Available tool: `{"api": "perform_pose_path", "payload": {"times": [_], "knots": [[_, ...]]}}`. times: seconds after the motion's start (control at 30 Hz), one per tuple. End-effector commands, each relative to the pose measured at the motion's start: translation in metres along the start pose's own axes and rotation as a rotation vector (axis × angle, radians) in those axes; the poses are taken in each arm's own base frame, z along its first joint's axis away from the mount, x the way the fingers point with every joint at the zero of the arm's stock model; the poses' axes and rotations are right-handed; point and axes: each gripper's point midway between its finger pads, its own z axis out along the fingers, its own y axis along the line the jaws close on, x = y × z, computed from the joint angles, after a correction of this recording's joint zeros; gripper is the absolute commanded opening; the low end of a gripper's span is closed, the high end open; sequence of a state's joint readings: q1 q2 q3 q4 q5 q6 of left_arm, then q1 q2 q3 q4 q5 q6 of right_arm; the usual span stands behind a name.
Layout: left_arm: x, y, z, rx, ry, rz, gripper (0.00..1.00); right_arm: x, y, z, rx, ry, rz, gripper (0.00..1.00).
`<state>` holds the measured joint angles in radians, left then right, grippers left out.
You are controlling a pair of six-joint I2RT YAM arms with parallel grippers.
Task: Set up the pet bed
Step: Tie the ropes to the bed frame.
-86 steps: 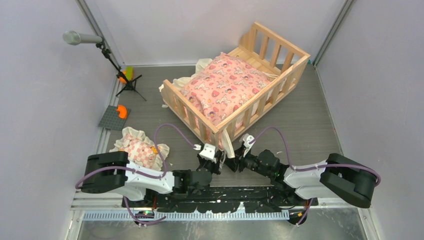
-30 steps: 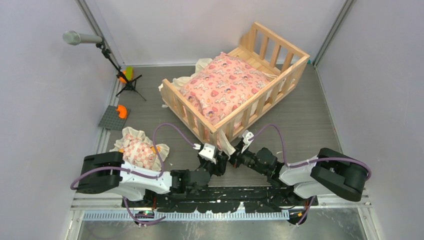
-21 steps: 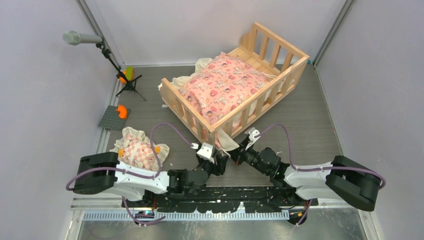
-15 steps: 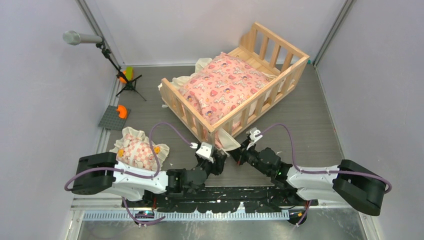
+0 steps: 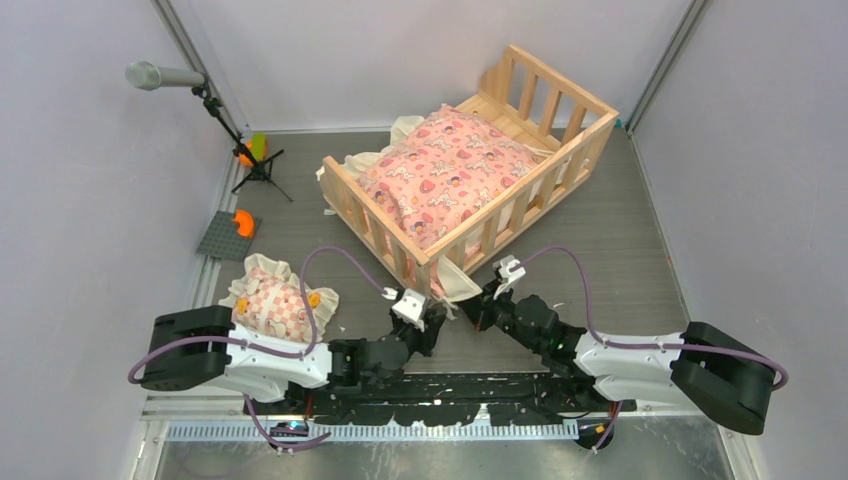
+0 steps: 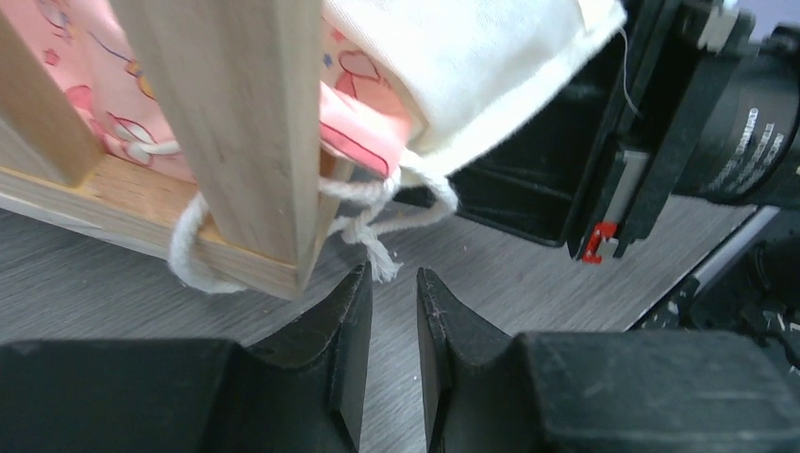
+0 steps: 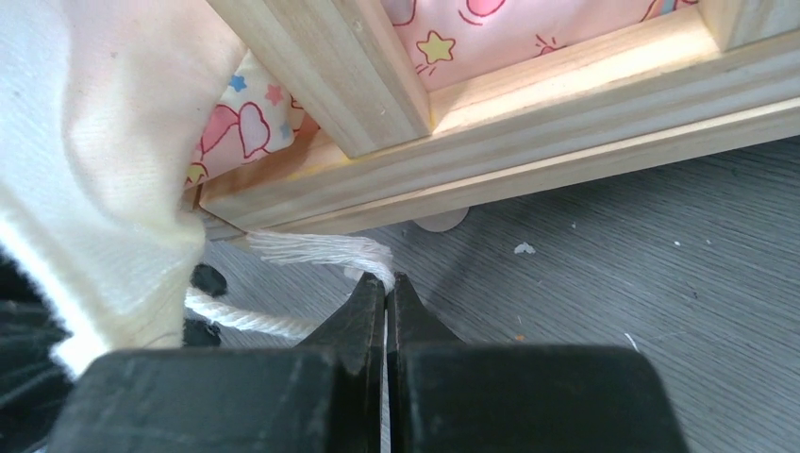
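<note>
The pet bed, a pale wooden frame with slatted sides, stands slantwise at mid-table with a pink printed cushion inside. The cushion's cream frill hangs out at the near corner post, where a white cord loops round the post's foot. My left gripper sits just below that corner, its jaws a narrow gap apart with nothing between them; a frayed cord end hangs just above its left fingertip. My right gripper is shut on a white cord beneath the bed's bottom rail.
A small frilled checked pillow lies on the table at the near left. A microphone stand and a grey plate with an orange piece stand by the left wall. The right arm's black body is close beside my left gripper.
My left gripper's jaws have widened. The right arm has stretched out, its elbow swinging right while its gripper stays at the bed's near corner. The bed has hardly moved.
</note>
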<state>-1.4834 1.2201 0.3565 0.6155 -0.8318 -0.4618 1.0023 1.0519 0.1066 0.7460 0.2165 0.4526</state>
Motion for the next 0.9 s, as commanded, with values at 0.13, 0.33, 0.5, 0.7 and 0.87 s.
{"api": "perform_pose_path", "payload": {"times": [0.13, 0.33, 0.5, 0.7, 0.87], "knots": [[0.017, -0.012, 0.002, 0.066, 0.027, 0.035, 0.31, -0.034, 0.022, 0.003, -0.055, -0.089, 0.074, 0.00], [0.027, -0.005, 0.014, -0.001, -0.011, 0.022, 0.40, -0.039, 0.026, -0.002, -0.067, -0.092, 0.085, 0.00], [0.025, -0.009, 0.025, -0.027, -0.079, -0.006, 0.42, -0.039, 0.025, -0.003, -0.065, -0.093, 0.086, 0.00], [0.022, -0.008, 0.033, -0.067, -0.158, -0.049, 0.45, -0.037, 0.027, -0.003, -0.070, -0.081, 0.088, 0.00], [0.024, -0.004, 0.035, -0.088, -0.186, -0.069, 0.50, -0.036, 0.026, -0.003, -0.071, -0.080, 0.088, 0.00]]}}
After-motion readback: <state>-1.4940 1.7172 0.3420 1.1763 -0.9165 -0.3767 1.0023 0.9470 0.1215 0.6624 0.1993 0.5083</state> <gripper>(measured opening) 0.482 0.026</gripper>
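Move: The loose rope tail hanging below the half-made knot is about 3 cm ahead of the left hand, 4 cm to its right and 6 cm lower. The bed's corner post foot stands some 5 cm ahead, in line with that hand and 5 cm below it; the white cloth flap is about 6 cm ahead and 4 cm right. From the right hand, which already pinches the other rope end, the tail is roughly 4 cm left, 1 cm back and 2 cm below. Down about 6 cm and some 2 cm to its right, the left hand sinks towards the hanging rope tail beside the post foot, easing slightly back at first and then forward as it levels out. Its fingers spread from a quarter to about half open, without gripping the tail. The right hand keeps its shut pinch on the other rope end and rises about 2 cm. ##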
